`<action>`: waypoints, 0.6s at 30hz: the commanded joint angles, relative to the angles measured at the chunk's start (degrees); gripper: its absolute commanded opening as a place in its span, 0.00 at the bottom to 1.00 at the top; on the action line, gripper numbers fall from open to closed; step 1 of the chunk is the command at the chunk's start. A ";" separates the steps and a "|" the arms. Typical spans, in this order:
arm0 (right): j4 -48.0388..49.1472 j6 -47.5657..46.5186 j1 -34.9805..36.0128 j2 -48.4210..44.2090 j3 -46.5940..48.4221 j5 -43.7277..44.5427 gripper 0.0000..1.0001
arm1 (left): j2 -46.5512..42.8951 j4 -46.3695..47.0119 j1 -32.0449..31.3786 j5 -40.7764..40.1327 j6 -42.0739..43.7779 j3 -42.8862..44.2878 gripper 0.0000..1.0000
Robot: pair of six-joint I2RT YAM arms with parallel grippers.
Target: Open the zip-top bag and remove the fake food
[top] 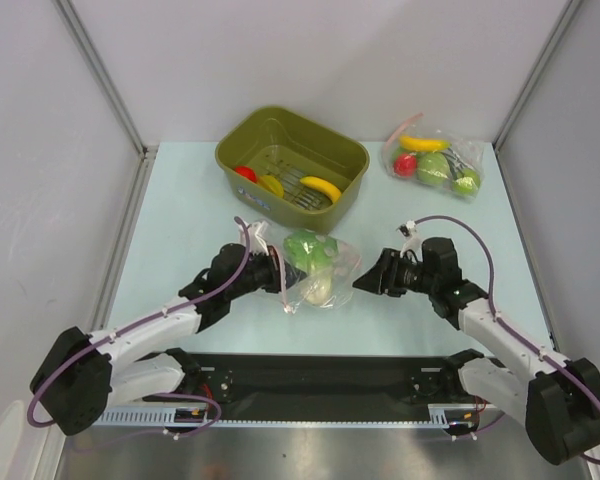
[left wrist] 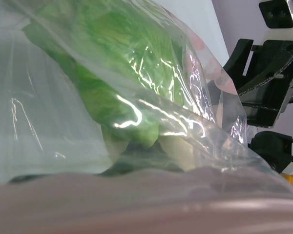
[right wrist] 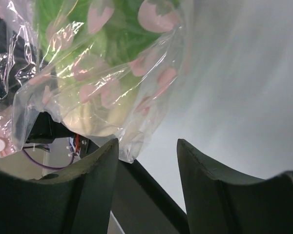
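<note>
The zip-top bag (top: 325,268) is in the middle of the table, with the pale green leafy cabbage (top: 308,250) inside it. My left gripper (top: 278,272) is shut on the bag's left side. In the left wrist view, crinkled plastic (left wrist: 49,122) and the cabbage (left wrist: 117,63) hide its fingers. My right gripper (top: 362,281) stands open just right of the bag. In the right wrist view (right wrist: 147,144), the bag's lower corner (right wrist: 129,151) hangs beside the left fingertip, not pinched. A banana (top: 321,189), a red fruit (top: 245,173) and a small yellow piece (top: 271,184) lie in the olive bin (top: 352,163).
A second clear bag (top: 435,160) holding a banana, a red fruit and bright green fruits lies at the back right. The olive bin stands at the back centre. Grey walls close in the table on both sides. A black rail (top: 320,375) runs between the arm bases.
</note>
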 commanded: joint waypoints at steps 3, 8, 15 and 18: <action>14.12 6.32 3.65 3.77 -1.17 -1.06 0.58 | -2.21 4.89 0.28 -1.48 -3.03 0.00 0.00; 18.95 7.99 6.81 7.20 -0.99 -1.32 0.59 | -3.17 5.33 0.20 -2.62 -3.64 -0.87 0.00; 22.91 10.18 10.42 10.28 -0.99 -1.40 0.58 | -4.06 6.82 0.20 -4.46 -3.99 -1.84 0.00; 23.80 10.71 11.83 11.42 -1.00 -1.40 0.49 | -4.41 7.00 0.20 -5.17 -4.17 -2.11 0.00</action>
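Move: The bag's loose near corner is roughly 7 cm to the right hand's left, 2 cm back and slightly lower. The lettuce inside the bag is about 12 cm left and 7 cm ahead of that hand. The green bin's middle is 16 cm left and 26 cm ahead. From the left hand, still holding the bag's mouth, that corner is about 8 cm right and 3 cm back. The right hand swings its open fingers about 6 cm left to straddle the bag's loose near corner. ##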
